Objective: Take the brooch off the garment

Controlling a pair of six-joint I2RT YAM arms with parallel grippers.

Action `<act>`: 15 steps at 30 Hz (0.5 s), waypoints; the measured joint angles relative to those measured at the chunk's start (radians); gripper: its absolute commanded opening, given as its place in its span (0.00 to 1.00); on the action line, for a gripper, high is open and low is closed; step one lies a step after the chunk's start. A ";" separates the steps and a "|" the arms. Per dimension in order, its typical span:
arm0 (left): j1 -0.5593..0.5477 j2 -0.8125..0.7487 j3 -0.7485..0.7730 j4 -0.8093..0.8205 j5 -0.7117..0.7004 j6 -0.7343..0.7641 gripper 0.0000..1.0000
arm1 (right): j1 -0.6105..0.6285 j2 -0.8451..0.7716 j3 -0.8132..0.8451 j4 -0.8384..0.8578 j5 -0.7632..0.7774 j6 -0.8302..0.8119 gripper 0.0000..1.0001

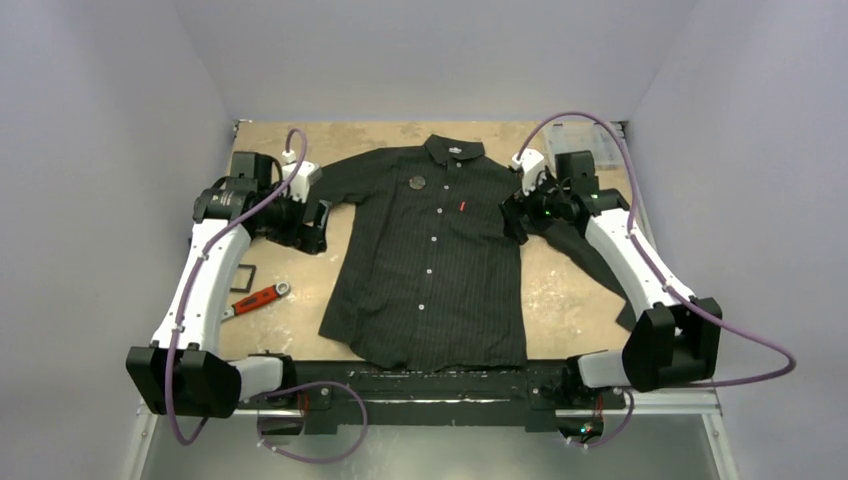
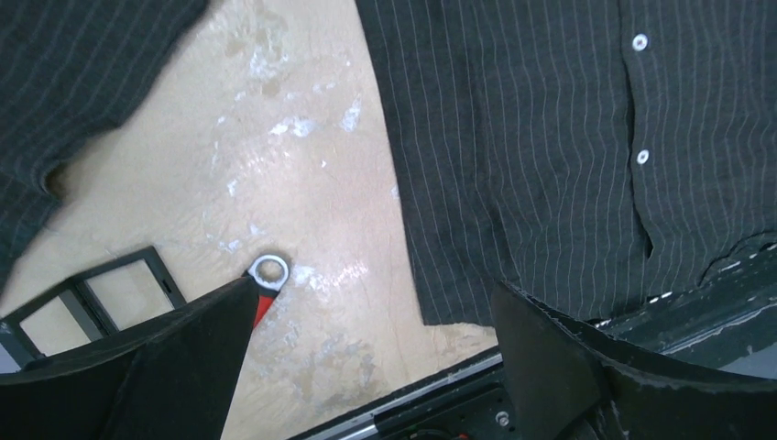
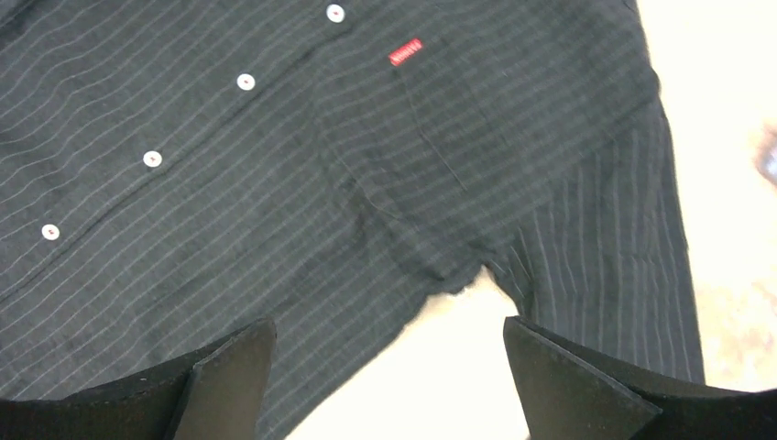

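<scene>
The garment, a black pinstriped long-sleeved shirt, lies flat and face up in the middle of the table, collar at the far end. The brooch, a small round grey disc, sits on its chest left of the button line, below the collar. A tiny red tag shows to the right of the buttons. My left gripper hovers open beside the shirt's left sleeve, holding nothing. My right gripper hovers open over the right armpit, holding nothing. The wrist views show shirt cloth but not the brooch.
A red-handled wrench lies on the table left of the shirt; its ring end shows in the left wrist view. A small black frame lies beside it. A clear container stands at the far right corner.
</scene>
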 measured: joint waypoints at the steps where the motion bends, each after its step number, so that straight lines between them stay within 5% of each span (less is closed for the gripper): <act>1: 0.000 0.005 0.016 0.000 0.004 -0.002 1.00 | 0.019 0.014 0.006 0.001 0.002 -0.003 0.99; 10: 0.016 0.069 0.108 -0.003 0.045 -0.078 1.00 | 0.249 0.232 0.150 -0.001 0.060 -0.034 0.99; 15: 0.146 0.234 0.247 -0.037 0.005 -0.135 1.00 | 0.332 0.372 0.275 -0.009 0.058 -0.033 0.99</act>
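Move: The brooch lies roughly 24 cm ahead of my right hand, 21 cm to its left and 16 cm below it. On the same level, the red label is about 17 cm ahead of that hand and 9 cm to its left. The collar stands some 14 cm beyond the brooch and 11 cm to its right. From my left hand the brooch is about 32 cm ahead, 22 cm to the right and 18 cm down. I swing my open right hand about 13 cm left, in over the chest of the garment and closer to the brooch, sinking nearly 4 cm and turning some 20 degrees counter-clockwise. My left hand, also open and touching nothing, eases forward and slightly up, then swings forward and left towards the left sleeve, turning counter-clockwise. ##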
